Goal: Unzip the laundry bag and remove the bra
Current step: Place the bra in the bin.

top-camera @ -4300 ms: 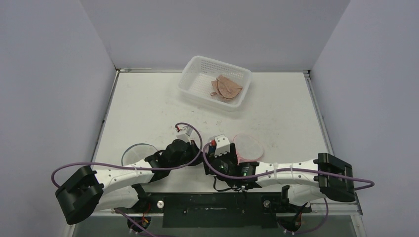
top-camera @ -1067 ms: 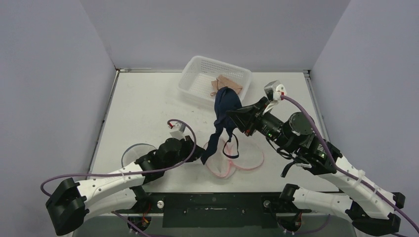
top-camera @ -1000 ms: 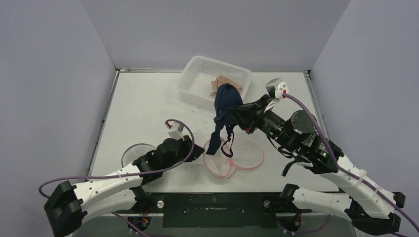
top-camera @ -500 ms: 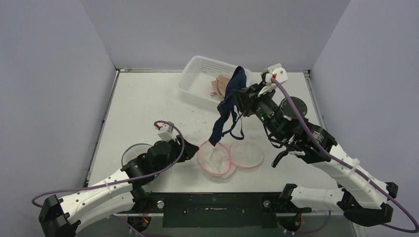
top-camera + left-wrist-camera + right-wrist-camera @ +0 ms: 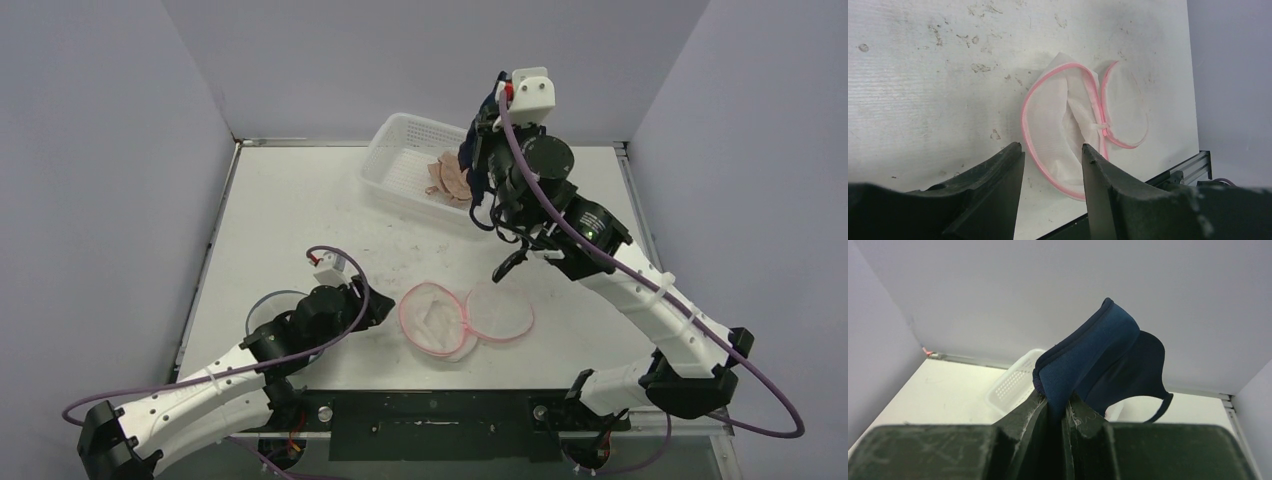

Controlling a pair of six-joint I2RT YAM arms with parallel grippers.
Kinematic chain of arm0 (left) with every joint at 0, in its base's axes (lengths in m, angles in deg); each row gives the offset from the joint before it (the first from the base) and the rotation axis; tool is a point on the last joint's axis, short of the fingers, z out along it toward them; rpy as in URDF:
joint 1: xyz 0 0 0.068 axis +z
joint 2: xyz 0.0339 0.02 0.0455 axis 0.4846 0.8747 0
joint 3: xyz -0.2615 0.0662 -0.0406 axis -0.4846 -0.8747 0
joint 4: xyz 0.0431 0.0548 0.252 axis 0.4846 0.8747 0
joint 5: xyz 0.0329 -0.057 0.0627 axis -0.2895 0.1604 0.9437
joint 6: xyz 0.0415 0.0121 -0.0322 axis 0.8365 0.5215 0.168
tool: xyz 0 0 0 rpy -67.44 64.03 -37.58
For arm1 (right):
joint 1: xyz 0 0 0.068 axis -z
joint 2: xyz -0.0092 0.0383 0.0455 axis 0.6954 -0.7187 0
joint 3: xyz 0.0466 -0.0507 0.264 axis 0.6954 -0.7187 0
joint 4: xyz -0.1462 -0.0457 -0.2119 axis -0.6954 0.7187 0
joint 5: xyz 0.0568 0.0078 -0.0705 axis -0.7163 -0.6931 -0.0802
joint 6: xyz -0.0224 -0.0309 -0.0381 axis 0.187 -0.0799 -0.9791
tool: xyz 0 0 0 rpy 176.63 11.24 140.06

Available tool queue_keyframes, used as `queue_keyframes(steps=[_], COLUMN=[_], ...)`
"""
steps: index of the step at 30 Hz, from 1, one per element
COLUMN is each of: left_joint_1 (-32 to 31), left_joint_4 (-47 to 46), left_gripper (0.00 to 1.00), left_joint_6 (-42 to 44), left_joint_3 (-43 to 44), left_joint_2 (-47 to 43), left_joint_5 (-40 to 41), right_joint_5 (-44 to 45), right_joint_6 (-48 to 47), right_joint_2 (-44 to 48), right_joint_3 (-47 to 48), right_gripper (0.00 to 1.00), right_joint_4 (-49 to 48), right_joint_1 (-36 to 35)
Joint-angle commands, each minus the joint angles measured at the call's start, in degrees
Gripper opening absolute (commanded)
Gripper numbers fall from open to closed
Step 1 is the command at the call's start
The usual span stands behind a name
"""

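The laundry bag [image 5: 465, 318], white mesh with pink trim, lies unzipped and spread flat on the table; in the left wrist view the bag [image 5: 1068, 125] shows its pink zipper edge. My left gripper [image 5: 1052, 150] stands open just short of it, nothing between the fingers, and sits left of the bag [image 5: 375, 310] from above. The navy bra [image 5: 1093, 360] hangs from my right gripper [image 5: 1064, 407], which is shut on its fabric. That arm is raised high at the back, the bra [image 5: 474, 160] dangling over the basket.
A white perforated basket [image 5: 395, 135] stands at the back centre with a beige garment [image 5: 452, 178] inside; its corner [image 5: 1013, 382] shows under the right gripper. A clear round disc [image 5: 268, 305] lies by the left arm. Walls close in on three sides.
The right arm swung up and back, lifting the bra clear of the bag and over the basket. The left gripper opened, let go of the bag and drew back leftward.
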Motion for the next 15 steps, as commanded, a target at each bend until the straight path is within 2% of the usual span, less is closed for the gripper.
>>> queue_keyframes(steps=[1, 9, 15], left_joint_1=[0.7, 1.1, 1.6], left_joint_4=[1.4, 2.3, 1.6], left_gripper=[0.44, 0.45, 0.45], left_joint_6=[0.5, 0.5, 1.0], left_joint_3=[2.8, 2.4, 1.4], left_joint_2=[-1.9, -2.6, -2.4], left_joint_5=[1.7, 2.0, 2.9], right_joint_5=[1.2, -5.0, -16.9], right_joint_6=[-4.2, -3.1, -4.4], right_joint_2=[-4.8, -13.6, -15.4], right_joint_3=[7.3, 11.8, 4.6], right_gripper=[0.05, 0.05, 0.05], right_joint_4=[-4.5, -9.7, -23.0], right_joint_1=[4.1, 12.1, 17.6])
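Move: My right hand is already holding the navy bra high up. The bin it is meant for has its middle some 33 cm ahead, about 8 cm to my left and roughly 45 cm below. The beige bra in the bin lies about 32 cm ahead, 1 cm left and 46 cm down, and the opened laundry bag some 8 cm back, 1 cm to the right and 49 cm below. From my left hand the bin is about 44 cm ahead, 11 cm right and 9 cm lower. I keep my right fingers shut on the navy bra and swing it out forward towards the bin, about 12 cm at a quick pace and still high above the table. I rise a centimetre or so, then start to sink again, while the wrist turns a little clockwise, somewhat under 10 degrees, to point straighter ahead. ##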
